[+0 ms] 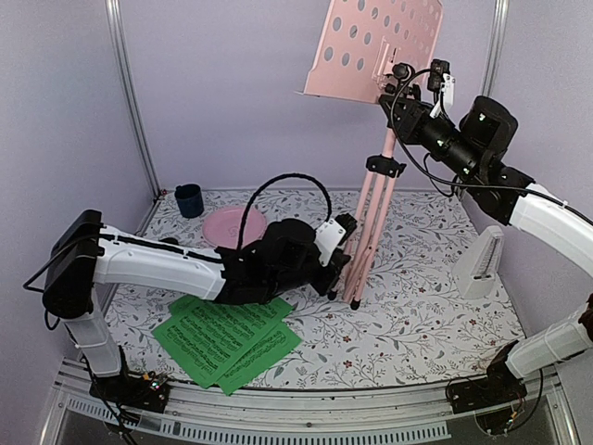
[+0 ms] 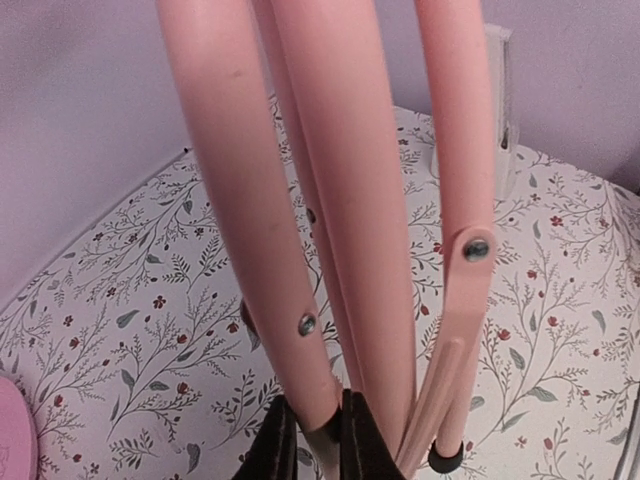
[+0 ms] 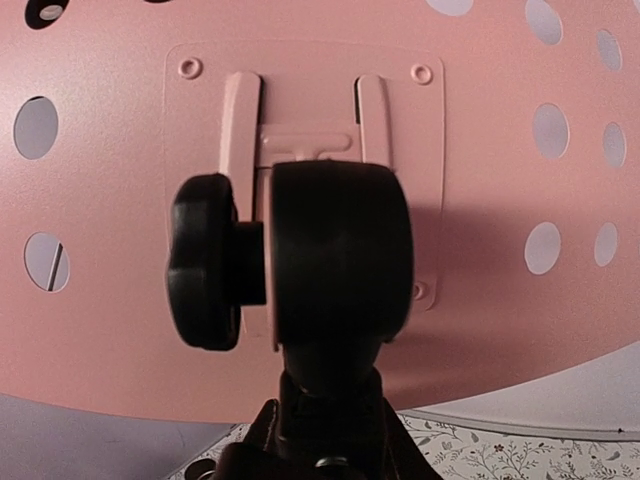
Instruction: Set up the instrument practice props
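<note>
The pink music stand (image 1: 380, 199) stands mid-table on closed-together tripod legs, its perforated desk (image 1: 371, 46) high at the back. My left gripper (image 1: 343, 243) is low at the legs. In the left wrist view its dark fingers (image 2: 318, 425) are shut on the lower end of one pink leg (image 2: 250, 200). My right gripper (image 1: 400, 93) is shut on the black joint (image 3: 335, 260) just under the desk (image 3: 500, 150), next to a black knob (image 3: 200, 260). Green sheet-music pages (image 1: 227, 338) lie flat at the front left. The white metronome (image 1: 482, 264) stands upright at the right.
A pink plate (image 1: 233, 225) and a dark blue cup (image 1: 189, 199) sit at the back left, behind my left arm. A black cable loops above the left forearm. Purple walls close in the floral tabletop (image 1: 417, 324) on three sides.
</note>
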Motion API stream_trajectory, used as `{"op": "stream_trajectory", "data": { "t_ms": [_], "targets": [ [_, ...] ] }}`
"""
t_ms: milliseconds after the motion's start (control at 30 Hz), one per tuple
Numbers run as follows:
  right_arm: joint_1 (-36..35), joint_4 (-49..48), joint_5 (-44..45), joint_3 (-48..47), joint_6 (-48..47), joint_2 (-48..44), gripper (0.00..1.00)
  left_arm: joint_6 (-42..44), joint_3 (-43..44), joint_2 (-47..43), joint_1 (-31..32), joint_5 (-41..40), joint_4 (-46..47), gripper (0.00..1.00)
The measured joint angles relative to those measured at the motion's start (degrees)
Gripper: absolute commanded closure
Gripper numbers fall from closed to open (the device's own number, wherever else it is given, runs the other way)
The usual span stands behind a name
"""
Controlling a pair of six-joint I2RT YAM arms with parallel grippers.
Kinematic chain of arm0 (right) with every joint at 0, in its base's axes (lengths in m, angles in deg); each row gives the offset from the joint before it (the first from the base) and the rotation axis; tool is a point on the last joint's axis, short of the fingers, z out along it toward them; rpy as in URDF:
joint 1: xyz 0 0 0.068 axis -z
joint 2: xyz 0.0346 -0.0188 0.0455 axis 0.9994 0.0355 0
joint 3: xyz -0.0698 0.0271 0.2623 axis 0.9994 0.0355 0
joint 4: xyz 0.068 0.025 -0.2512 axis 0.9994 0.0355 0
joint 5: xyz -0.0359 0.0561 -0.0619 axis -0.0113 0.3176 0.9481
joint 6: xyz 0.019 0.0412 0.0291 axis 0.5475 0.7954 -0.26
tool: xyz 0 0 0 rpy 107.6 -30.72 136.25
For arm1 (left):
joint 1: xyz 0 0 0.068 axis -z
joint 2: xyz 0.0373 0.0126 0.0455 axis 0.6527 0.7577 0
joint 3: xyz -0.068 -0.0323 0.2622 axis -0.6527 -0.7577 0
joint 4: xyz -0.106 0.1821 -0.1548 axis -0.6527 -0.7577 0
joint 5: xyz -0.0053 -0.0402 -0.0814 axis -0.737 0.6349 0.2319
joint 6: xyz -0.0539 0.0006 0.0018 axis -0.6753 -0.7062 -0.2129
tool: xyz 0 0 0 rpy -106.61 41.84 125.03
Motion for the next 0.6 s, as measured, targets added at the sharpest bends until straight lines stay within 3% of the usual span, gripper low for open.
{"op": "stream_trajectory", "data": {
  "t_ms": [333,600],
  "targets": [
    [-0.09,8.85,0.13,-6.27,-0.37,0.11,1.0,4.44,-0.44,-0.72,-1.31,-2.56,1.77,1.0],
    [-0.61,22.29,0.13,-16.17,-2.47,3.58,1.0,15.87,-2.6,-2.86,-2.34,-13.07,1.9,1.0]
  ]
}}
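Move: My left hand already holds one tripod leg just above its foot cap, some 10 cm over the table; a second leg's foot is about 5 cm to the right, 3 cm back and a few cm lower. The pink plate lies roughly 24 cm ahead and 29 cm left, the green sheets 9 cm back and 28 cm left. From my right hand, shut on the stand's neck, that gripped leg end is around 9 cm back, 12 cm left and 30 cm below. Keeping the pinch on the leg's lower end, I draw it outward from the other legs with my left hand, first mostly forward, then swinging left: about 6 cm in all and slightly up, the wrist turning some 20 degrees with fingers swinging counter-clockwise. My right hand keeps its grip on the neck under the tray, rises about 2 cm, eases down slightly and tilts a little. ##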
